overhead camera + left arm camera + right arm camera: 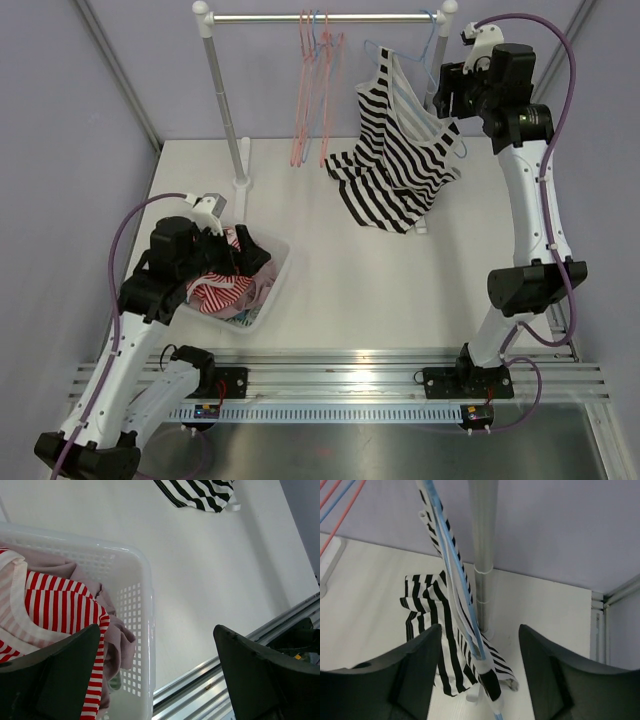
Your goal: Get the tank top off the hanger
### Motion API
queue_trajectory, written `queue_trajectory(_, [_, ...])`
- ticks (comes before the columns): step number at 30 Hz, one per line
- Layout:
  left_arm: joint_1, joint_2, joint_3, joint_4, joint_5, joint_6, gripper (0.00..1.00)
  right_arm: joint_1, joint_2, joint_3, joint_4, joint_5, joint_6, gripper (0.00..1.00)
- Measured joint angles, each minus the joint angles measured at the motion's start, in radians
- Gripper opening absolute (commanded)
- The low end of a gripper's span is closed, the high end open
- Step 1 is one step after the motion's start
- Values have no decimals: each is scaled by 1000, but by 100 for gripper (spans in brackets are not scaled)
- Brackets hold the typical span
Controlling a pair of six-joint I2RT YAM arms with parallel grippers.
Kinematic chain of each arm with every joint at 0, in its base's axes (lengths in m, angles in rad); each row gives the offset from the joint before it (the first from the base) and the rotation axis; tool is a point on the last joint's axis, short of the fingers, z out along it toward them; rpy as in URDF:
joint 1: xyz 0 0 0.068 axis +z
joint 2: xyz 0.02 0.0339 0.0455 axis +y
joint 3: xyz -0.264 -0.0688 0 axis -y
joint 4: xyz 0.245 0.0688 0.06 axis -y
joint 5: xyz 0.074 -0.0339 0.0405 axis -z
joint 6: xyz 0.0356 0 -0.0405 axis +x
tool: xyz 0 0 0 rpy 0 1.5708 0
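A black-and-white striped tank top (396, 160) hangs on a blue hanger (425, 50) at the right end of the rail, its hem resting on the table. In the right wrist view the top (451, 630) and the hanger arm (455, 575) run down between my fingers. My right gripper (447, 92) is closing beside the hanger's right shoulder, its fingers either side of the strap. My left gripper (222, 250) is open and empty over the basket (160, 680). The top's hem shows at the upper edge of the left wrist view (197, 492).
A white laundry basket (272, 290) at the left holds red-striped and pink clothes (60, 605). Empty pink and blue hangers (312, 90) hang mid-rail. The rail's posts (228, 110) (484, 555) stand on the table. A metal rail (340, 375) runs along the near edge.
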Motion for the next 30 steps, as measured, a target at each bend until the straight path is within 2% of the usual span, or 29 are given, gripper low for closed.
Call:
queue_trajectory(3, [-6,-5,-27,19,14,21,99,-3,72,77,-47,-78,-24,52])
queue_trajectory(4, [-6,-4,-31,22,15,27,99,-3,97,102,-67,-100,-29,44])
queue_trajectory(7, [-6,-5,-34,29,16,40,99,-3,151,153,-100,-162,-39,33])
queue_trajectory(13, [-6,-19,-40,32,20,52,99,-3,177,162,-126,-272,-16,20])
queue_trajectory(14, [-6,-19,-40,33,21,53,99,-3,177,162,-121,-280,-10,6])
queue_trajectory(15, [-6,-19,-40,34,23,53,99,-3,177,161,-114,-290,-5,0])
queue_trajectory(24, [-6,-33,-40,36,23,53,99,-1,177,169,-105,-323,90,0])
queue_trajectory(30, [-8,-41,-39,35,1,52,99,-1,177,286,-131,-324,177,0])
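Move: The blue hanger's near arm, with the striped tank top on it, slants past just in front of the open right fingers, about 3 cm ahead, 2 cm left and 4 cm below. The tank top's middle hangs roughly 4 cm ahead, 8 cm left and 15 cm down. The rack post stands some 10 cm ahead, 1 cm left; the empty hangers are about 6 cm ahead, 23 cm left. From the left hand the hanger arm is around 30 cm ahead, 37 cm right, 14 cm higher. The right fingers close around the blue hanger's near arm and pinch the wire between their tips as the hand sweeps left about 6 cm, at first also dipping some 4 cm and edging forward. The wrist turns counter-clockwise about 15 degrees and rolls its left side up; keeping the pinch, the hand then rises some 5 cm at the end. ##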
